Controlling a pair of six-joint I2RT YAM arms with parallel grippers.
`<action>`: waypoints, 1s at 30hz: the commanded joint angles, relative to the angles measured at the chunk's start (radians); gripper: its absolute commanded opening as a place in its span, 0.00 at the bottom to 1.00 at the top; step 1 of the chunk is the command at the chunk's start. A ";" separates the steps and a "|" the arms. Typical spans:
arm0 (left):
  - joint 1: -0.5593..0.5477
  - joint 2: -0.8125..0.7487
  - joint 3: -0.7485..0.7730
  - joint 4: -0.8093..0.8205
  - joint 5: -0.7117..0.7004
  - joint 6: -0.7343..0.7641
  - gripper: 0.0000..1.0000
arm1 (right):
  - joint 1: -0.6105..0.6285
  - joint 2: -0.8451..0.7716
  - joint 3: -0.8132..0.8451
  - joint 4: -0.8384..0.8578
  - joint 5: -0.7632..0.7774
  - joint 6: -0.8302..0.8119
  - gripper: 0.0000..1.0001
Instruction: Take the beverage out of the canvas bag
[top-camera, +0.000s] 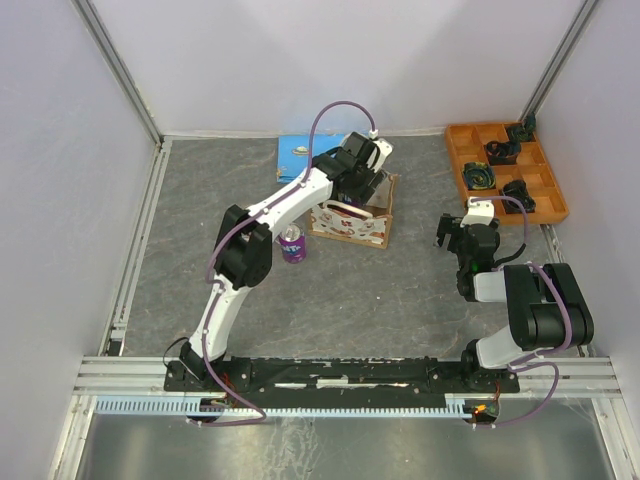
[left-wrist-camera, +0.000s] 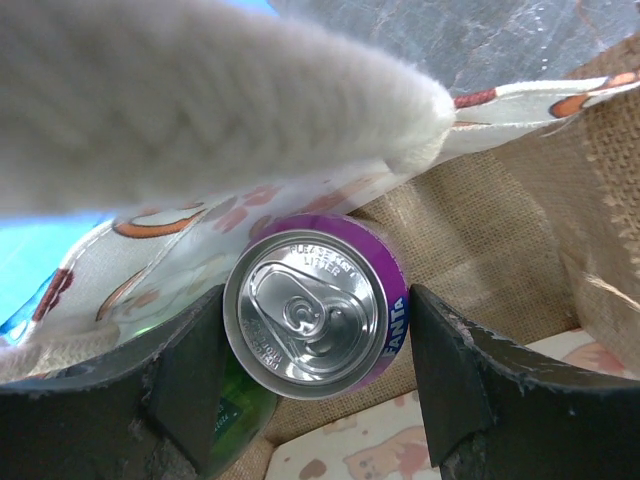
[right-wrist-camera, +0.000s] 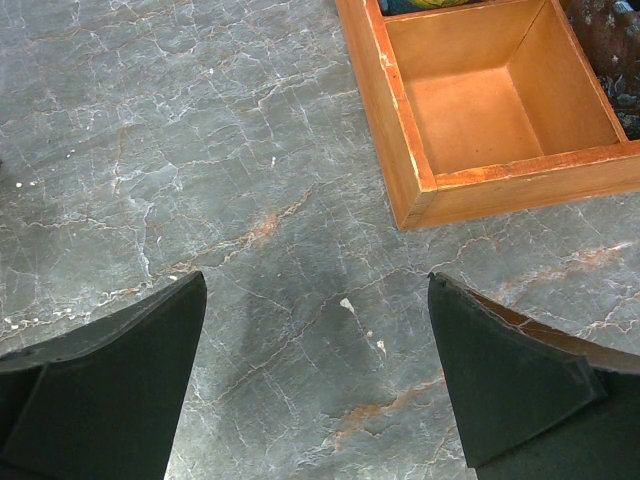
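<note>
The canvas bag (top-camera: 352, 224) stands in the middle of the table, and my left gripper (top-camera: 358, 186) reaches down into it. In the left wrist view a purple Fanta can (left-wrist-camera: 330, 330), the beverage, stands upright inside the bag (left-wrist-camera: 490, 230). My left gripper (left-wrist-camera: 315, 296) is shut on it, a dark finger pressed against each side. A green bottle (left-wrist-camera: 238, 412) lies partly hidden beneath it. A cream handle (left-wrist-camera: 200, 90) crosses the top of that view. My right gripper (top-camera: 455, 233) (right-wrist-camera: 318, 282) hovers open over bare table to the right.
A second purple can (top-camera: 292, 244) stands on the table just left of the bag. An orange compartment tray (top-camera: 456, 160) (right-wrist-camera: 412, 175) with dark items sits at the back right. A flat blue rectangle (top-camera: 295, 150) lies behind the bag. Metal rails line the table's sides.
</note>
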 joint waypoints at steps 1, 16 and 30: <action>0.021 -0.062 0.072 0.049 0.067 0.031 0.03 | 0.000 -0.004 0.022 0.033 -0.004 -0.011 0.99; 0.029 -0.192 0.050 0.046 0.075 0.032 0.03 | -0.001 -0.003 0.022 0.033 -0.004 -0.011 0.99; 0.048 -0.277 0.051 0.028 0.172 0.019 0.03 | 0.000 -0.002 0.022 0.034 -0.004 -0.011 0.99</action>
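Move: The purple can is already pinched in the left hand, its middle about 3 cm below the hand point, inside the canvas bag. The green bottle stands close by, some 7 cm to the hand's left and 1 cm back. Another purple can stands outside on the table, about 15 cm left and 12 cm back of the hand. From the idle right hand, the held can is roughly 28 cm left and 7 cm ahead. Straight up goes the left hand, slowly at first and then briskly, some 9 cm in all, drawing the purple can out of the canvas bag past the green bottle and the rope handle on the far side. The fingers keep their grip on the can's upper part while the wrist rolls a little, its left side dipping by just under 10 degrees. ##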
